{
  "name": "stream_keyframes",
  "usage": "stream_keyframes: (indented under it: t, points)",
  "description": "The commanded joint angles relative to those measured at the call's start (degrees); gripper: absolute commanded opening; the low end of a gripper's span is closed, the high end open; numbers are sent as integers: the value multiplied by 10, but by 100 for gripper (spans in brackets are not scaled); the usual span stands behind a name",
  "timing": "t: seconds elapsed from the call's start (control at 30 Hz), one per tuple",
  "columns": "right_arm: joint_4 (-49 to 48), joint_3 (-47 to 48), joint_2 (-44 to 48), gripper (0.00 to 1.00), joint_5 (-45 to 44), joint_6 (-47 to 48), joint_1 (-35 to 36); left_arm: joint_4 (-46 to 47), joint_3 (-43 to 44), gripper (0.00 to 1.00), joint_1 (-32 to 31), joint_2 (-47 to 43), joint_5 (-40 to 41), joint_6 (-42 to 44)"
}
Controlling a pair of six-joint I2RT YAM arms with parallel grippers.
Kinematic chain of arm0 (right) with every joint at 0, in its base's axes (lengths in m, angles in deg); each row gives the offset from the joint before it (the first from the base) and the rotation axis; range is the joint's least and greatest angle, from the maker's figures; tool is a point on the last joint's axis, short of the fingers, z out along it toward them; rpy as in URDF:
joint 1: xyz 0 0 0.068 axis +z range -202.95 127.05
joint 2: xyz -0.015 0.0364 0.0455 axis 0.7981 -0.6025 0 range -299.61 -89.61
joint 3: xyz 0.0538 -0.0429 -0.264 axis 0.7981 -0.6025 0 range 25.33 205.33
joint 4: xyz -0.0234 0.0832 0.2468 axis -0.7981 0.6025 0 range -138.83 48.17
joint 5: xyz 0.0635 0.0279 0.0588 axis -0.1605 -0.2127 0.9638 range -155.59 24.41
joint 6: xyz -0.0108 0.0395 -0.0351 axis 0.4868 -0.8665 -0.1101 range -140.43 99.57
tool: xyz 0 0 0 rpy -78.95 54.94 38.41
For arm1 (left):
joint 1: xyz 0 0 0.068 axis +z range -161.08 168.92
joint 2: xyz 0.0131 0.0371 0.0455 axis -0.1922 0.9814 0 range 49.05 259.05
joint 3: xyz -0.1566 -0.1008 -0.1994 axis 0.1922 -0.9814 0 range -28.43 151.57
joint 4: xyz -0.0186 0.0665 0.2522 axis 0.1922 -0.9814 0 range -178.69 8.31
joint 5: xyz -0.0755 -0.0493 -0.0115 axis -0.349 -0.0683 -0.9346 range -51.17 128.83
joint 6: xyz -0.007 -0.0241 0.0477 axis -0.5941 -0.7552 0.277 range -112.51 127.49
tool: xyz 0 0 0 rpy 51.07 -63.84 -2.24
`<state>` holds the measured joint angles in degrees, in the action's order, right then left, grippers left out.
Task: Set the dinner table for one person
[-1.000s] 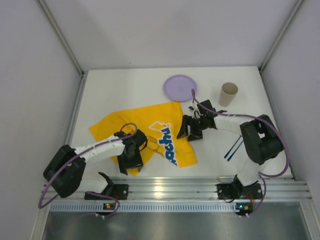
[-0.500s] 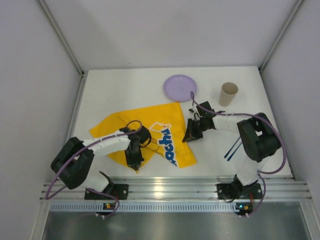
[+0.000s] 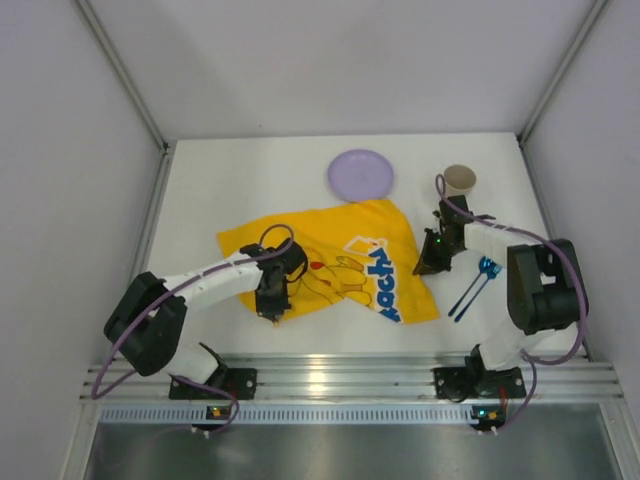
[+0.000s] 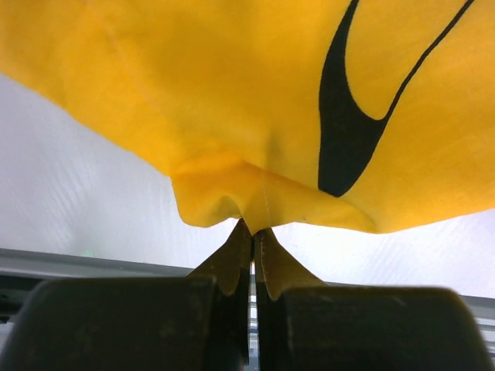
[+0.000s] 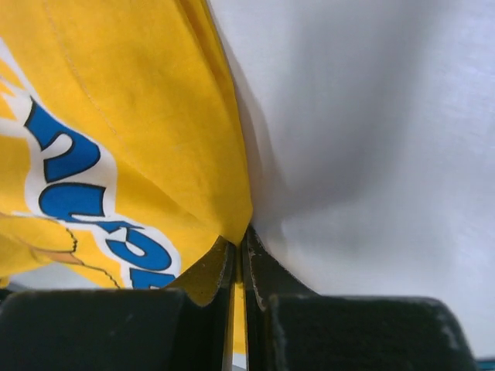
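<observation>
The yellow cartoon-printed cloth mat (image 3: 335, 265) lies spread across the middle of the white dinner table (image 3: 230, 185). My left gripper (image 3: 270, 312) is shut on the mat's near-left edge; the left wrist view shows the cloth (image 4: 255, 116) pinched between the fingertips (image 4: 253, 229). My right gripper (image 3: 430, 268) is shut on the mat's right edge; the right wrist view shows the cloth (image 5: 131, 139) caught at the fingertips (image 5: 240, 241). A lilac plate (image 3: 360, 174) lies behind the mat. A beige cup (image 3: 458, 186) stands to its right.
Two blue utensils (image 3: 474, 287) lie on the table right of the mat, next to the right arm. A ribbed aluminium rail (image 3: 340, 378) runs along the near edge. White walls close in the left, right and back.
Both grippers have moved to the right with the mat. The mat has opened out from a bunched fold into a wider, flatter sheet. The right gripper now sits near the cup.
</observation>
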<state>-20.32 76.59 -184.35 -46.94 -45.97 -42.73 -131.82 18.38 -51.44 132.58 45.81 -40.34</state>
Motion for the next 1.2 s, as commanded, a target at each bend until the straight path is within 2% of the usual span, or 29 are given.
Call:
stream_keyframes:
  t: [0.0,0.2,0.37,0.53,0.7,0.73,0.8,0.83,0.87,0.93,0.97,1.17]
  points:
    - [78,-13,40,0,-121,15,-21,-16,35,0,3,1,10,43]
    - [118,-34,82,0,-139,6,-27,-89,89,0,3,13,-20,8]
    - [148,-42,118,0,-205,-14,-29,-166,87,0,1,-53,-28,-48]
    - [160,-12,93,0,-239,-21,-39,-220,74,0,2,-101,6,-76]
    - [160,17,53,0,-227,-13,-44,-254,66,1,1,-87,33,-83]
    - [157,18,52,0,-225,-11,-44,-254,60,5,2,-88,30,-89]
    - [148,17,56,0,-216,-7,-44,-252,56,43,1,-96,27,-93]
    - [144,13,57,0,-209,-5,-44,-251,56,56,2,-102,27,-96]
    - [139,8,60,0,-195,-4,-43,-252,58,77,1,-113,30,-99]
    - [132,2,62,0,-169,-2,-44,-258,72,85,2,-120,41,-102]
    - [131,-6,65,0,-152,-3,-42,-261,80,94,1,-122,52,-102]
    - [136,-38,83,0,-135,-1,-25,-228,145,96,6,-75,98,-77]
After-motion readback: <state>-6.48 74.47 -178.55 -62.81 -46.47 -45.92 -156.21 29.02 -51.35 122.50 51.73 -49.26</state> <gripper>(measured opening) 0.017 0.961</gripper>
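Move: Both hands already pinch the tablecloth low over the table. The spot for the left hand's corner, at the table's near edge, is about 8 cm back and 7 cm left of that hand. The right hand's edge of cloth is bound for bare table some 7 cm right and 5 cm back. From the right hand, the fork and spoon lie about 13 cm right and 5 cm back, the cup 8 cm right and 18 cm ahead, the plate 15 cm left and 25 cm ahead. Rightward and back, skimming low, the right hand drags its pinched cloth edge about 9 cm towards the fork and spoon, turning some 20 degrees until its fingers point nearly straight down, then eases back a little left. The left hand first lifts with a slight push forward and right, swings left and back over the near table edge side, and opens, letting go of the corner before rising forward. ##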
